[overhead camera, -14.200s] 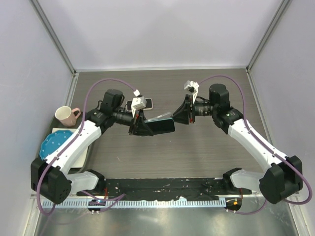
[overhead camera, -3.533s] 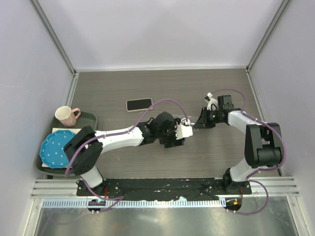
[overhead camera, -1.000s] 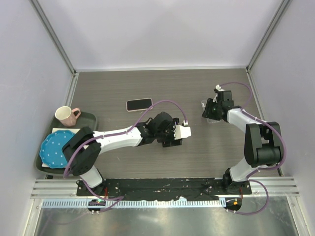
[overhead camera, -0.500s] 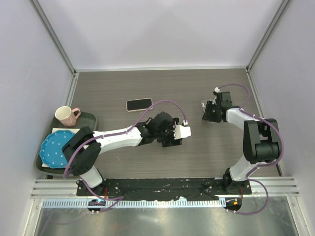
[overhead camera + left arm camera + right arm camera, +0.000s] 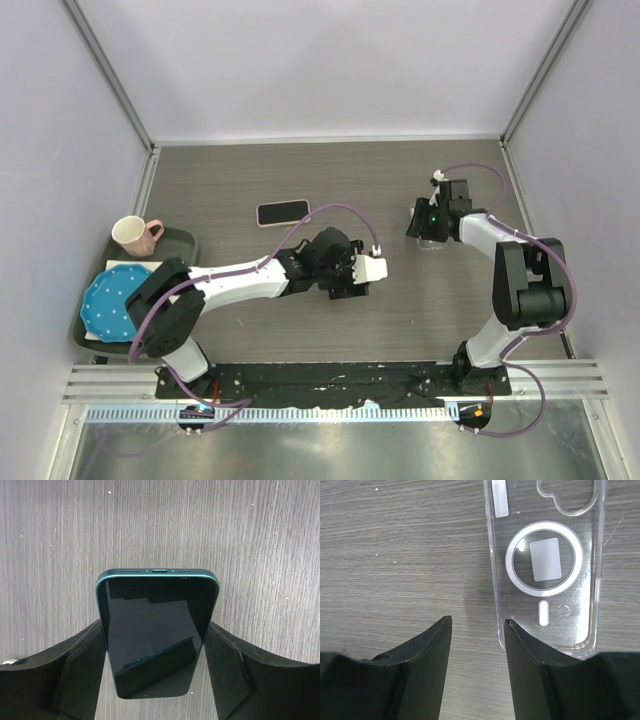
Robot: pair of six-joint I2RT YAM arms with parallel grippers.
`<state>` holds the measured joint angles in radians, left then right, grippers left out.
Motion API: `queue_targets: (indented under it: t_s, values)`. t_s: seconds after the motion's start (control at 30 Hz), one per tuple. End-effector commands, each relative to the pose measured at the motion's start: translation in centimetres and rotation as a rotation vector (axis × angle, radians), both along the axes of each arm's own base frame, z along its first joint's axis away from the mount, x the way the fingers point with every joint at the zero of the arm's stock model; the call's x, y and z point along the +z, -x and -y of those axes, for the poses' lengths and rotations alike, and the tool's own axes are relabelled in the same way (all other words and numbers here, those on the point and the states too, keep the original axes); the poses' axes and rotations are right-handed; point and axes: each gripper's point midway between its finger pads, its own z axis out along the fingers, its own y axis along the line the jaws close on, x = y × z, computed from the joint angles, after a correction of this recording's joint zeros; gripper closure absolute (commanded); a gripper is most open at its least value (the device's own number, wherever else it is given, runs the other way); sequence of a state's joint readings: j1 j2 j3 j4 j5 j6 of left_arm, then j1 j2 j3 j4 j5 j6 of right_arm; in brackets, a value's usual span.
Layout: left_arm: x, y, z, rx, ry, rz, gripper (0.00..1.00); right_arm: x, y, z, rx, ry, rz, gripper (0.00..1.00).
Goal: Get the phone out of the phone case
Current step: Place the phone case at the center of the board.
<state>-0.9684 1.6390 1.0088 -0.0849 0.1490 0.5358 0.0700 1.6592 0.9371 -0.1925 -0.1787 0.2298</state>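
The phone (image 5: 157,630), dark green with a black screen, sits tilted between the fingers of my left gripper (image 5: 156,630), which is shut on its two long edges just above the table. In the top view the left gripper (image 5: 347,283) covers the phone at mid-table. The phone case (image 5: 545,565), clear with a white ring, lies empty and flat on the table. My right gripper (image 5: 478,622) is open beside it, nothing between its fingers. Its right finger (image 5: 530,660) overlaps the case's near corner. From above, the right gripper (image 5: 424,224) is at the right.
A second phone in a pink case (image 5: 283,212) lies on the table behind the left arm. At the left edge a dark tray (image 5: 180,243) carries a pink cup (image 5: 133,235) and a blue dotted plate (image 5: 112,300). Grey walls enclose the table.
My right gripper's jaws have parted a little and its wrist has moved far down and across. The left arm and the phone have moved down and across.
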Motion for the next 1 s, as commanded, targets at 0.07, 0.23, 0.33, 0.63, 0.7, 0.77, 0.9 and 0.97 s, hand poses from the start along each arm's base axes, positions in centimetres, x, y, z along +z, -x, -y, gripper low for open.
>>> queue_targets:
  t_s: [0.07, 0.23, 0.33, 0.63, 0.7, 0.77, 0.9, 0.97]
  values:
    - [3.7, -0.7, -0.3, -0.043, 0.026, 0.118, 1.00, 8.2, -1.9, -0.5, 0.090, -0.004, 0.178, 0.46]
    - [4.2, -0.4, -1.1, -0.077, -0.002, 0.151, 1.00, 10.6, 1.5, -4.4, 0.334, -0.168, 0.113, 0.47]
    - [3.5, 0.1, -1.7, -0.126, -0.038, 0.171, 1.00, 10.5, 2.8, -5.7, 0.390, -0.248, 0.077, 0.47]
    - [1.3, -0.5, -5.3, -0.275, -0.325, 0.290, 1.00, 9.5, 3.7, -5.3, 0.401, -0.284, 0.049, 0.48]
    - [2.5, -1.9, -5.6, -0.236, -0.376, 0.329, 1.00, 9.3, 3.9, -5.1, 0.395, -0.278, 0.040, 0.48]
    - [3.3, -2.8, -6.1, -0.234, -0.452, 0.348, 1.00, 8.8, 4.2, -4.8, 0.385, -0.276, 0.031, 0.48]
    - [6.3, -4.6, -7.9, -0.196, -0.539, 0.356, 1.00, 8.3, 4.2, -3.6, 0.353, -0.273, 0.052, 0.47]
    - [8.0, -4.7, -8.5, -0.214, -0.544, 0.339, 1.00, 8.5, 3.8, -2.8, 0.324, -0.275, 0.068, 0.47]
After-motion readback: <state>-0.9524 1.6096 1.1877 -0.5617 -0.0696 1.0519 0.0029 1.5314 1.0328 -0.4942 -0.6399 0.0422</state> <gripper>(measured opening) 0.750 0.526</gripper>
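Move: The clear phone case lies on the board just below my empty right hand, its middle about 4 cm ahead and 4 cm to the right of the fingers; the phone, still held in my left hand, is roughly 14 cm back and 17 cm left of the right hand. From my left hand the case is about 16 cm ahead and 19 cm right, and the white-rimmed phone on the board some 20 cm ahead and 20 cm left, both about 7 cm lower. I lift my open right hand clear of the phone case, up nearly 10 cm while swinging left, then draw it back and sink a little, turned about 20 degrees counter-clockwise. My left hand keeps its grip on the phone and carries it left about 7 cm, away from the case, finally forward and up, swinging the fingers to point more steeply down and forward. ##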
